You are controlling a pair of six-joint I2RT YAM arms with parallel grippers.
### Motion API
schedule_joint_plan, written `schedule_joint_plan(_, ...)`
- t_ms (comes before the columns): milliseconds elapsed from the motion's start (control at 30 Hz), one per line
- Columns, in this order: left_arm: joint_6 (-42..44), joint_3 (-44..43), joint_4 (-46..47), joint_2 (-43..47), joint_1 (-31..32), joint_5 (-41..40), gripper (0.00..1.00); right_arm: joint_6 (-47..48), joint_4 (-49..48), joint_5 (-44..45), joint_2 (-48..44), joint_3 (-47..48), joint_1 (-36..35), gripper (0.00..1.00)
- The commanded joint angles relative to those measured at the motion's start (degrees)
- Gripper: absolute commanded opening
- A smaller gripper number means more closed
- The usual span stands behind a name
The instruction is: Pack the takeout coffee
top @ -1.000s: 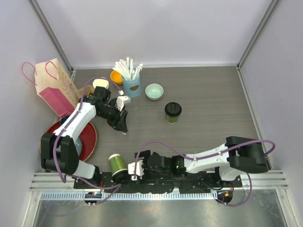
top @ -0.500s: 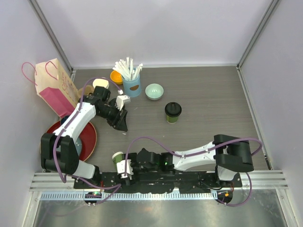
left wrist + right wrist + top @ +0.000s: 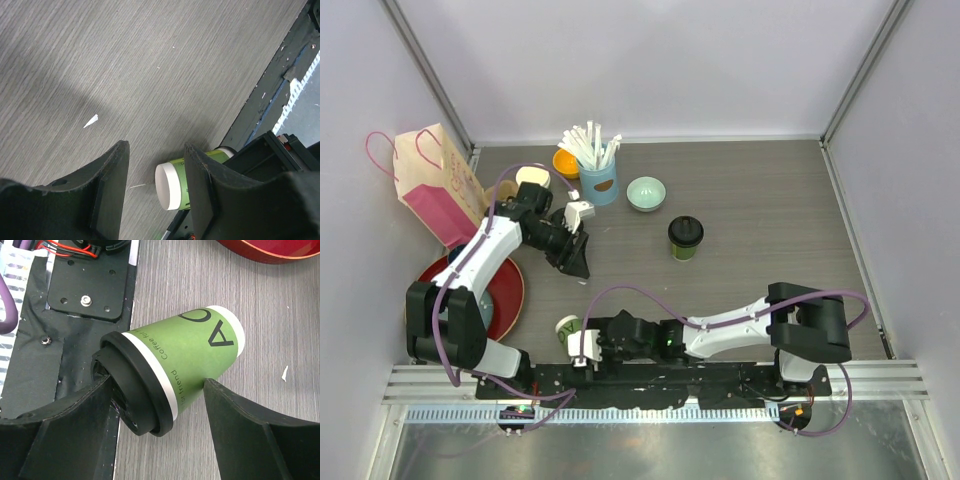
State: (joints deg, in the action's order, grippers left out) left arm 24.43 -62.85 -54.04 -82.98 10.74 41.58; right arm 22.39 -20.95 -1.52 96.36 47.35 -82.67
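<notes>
One takeout coffee cup, green with a black lid, lies on its side at the table's front edge. My right gripper straddles it, open. One finger is by the lid and the other fingertip is at the cup's wall. A second lidded cup stands upright mid-table. My left gripper hangs open above the table left of centre, holding nothing. In the left wrist view the lying cup's white base shows far below the left gripper.
A pink and tan paper bag stands at the far left. A red plate lies in front of it. A blue cup of white straws, a pale green bowl and an orange object sit at the back. The black base rail borders the lying cup.
My right gripper slid left along the front edge onto the lying cup and its jaws narrowed. The cup shifted slightly. The left arm stayed still.
</notes>
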Motion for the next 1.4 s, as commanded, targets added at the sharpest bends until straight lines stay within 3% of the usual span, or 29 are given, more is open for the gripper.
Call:
schedule_joint_plan(0,0.8,-2.5,-1.2,0.2,-0.3,2.2,0.51,-2.1,1.9,1.3,-0.3,2.0,1.7,0.76)
schedule_joint_plan(167,2.1,-2.7,-2.0,-0.2,-0.3,1.7,0.51,-7.8,-0.8,3.1,-1.7,0.5,6.3,0.66)
schedule_joint_plan(700,6.2,-9.5,-2.9,-2.9,-0.4,-4.7,0.53,-32.7,-11.9,-10.5,-6.0,-8.1,21.9,0.37)
schedule_joint_plan(1100,3.6,-11.0,-3.2,-4.3,-0.3,-1.9,0.53,-44.0,17.0,-3.9,-13.7,4.4,23.1,0.22)
schedule_joint_plan(1367,1.2,-12.7,-2.8,-4.5,-0.3,-1.8,0.52,-51.7,35.3,-2.3,-15.4,13.9,26.7,0.20)
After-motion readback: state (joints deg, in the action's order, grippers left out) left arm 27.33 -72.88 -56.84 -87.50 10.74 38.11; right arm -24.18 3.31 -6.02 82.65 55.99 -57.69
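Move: The lidded takeout cup lies on its side right at the right hand: its middle is about 3 cm to the left, 1 cm ahead and 2 cm below, lid end between the open fingers. From that hand, the red tray is centred some 25 cm left and 8 cm ahead, and the other lidded cup stands roughly 21 cm right and 19 cm ahead. From the left hand, the lying cup is about 14 cm back, neither left nor right, and 9 cm lower. The right fingers close on the lid end of the lying cup and grip it while the hand sweeps about 11 cm forward and 6 cm right, nearly level; then it lifts the cup some 9 cm, wrist rolling and swinging clockwise by around 40 degrees. The left hand, still empty and half open, eases about 4 cm forward and 2 cm up. ##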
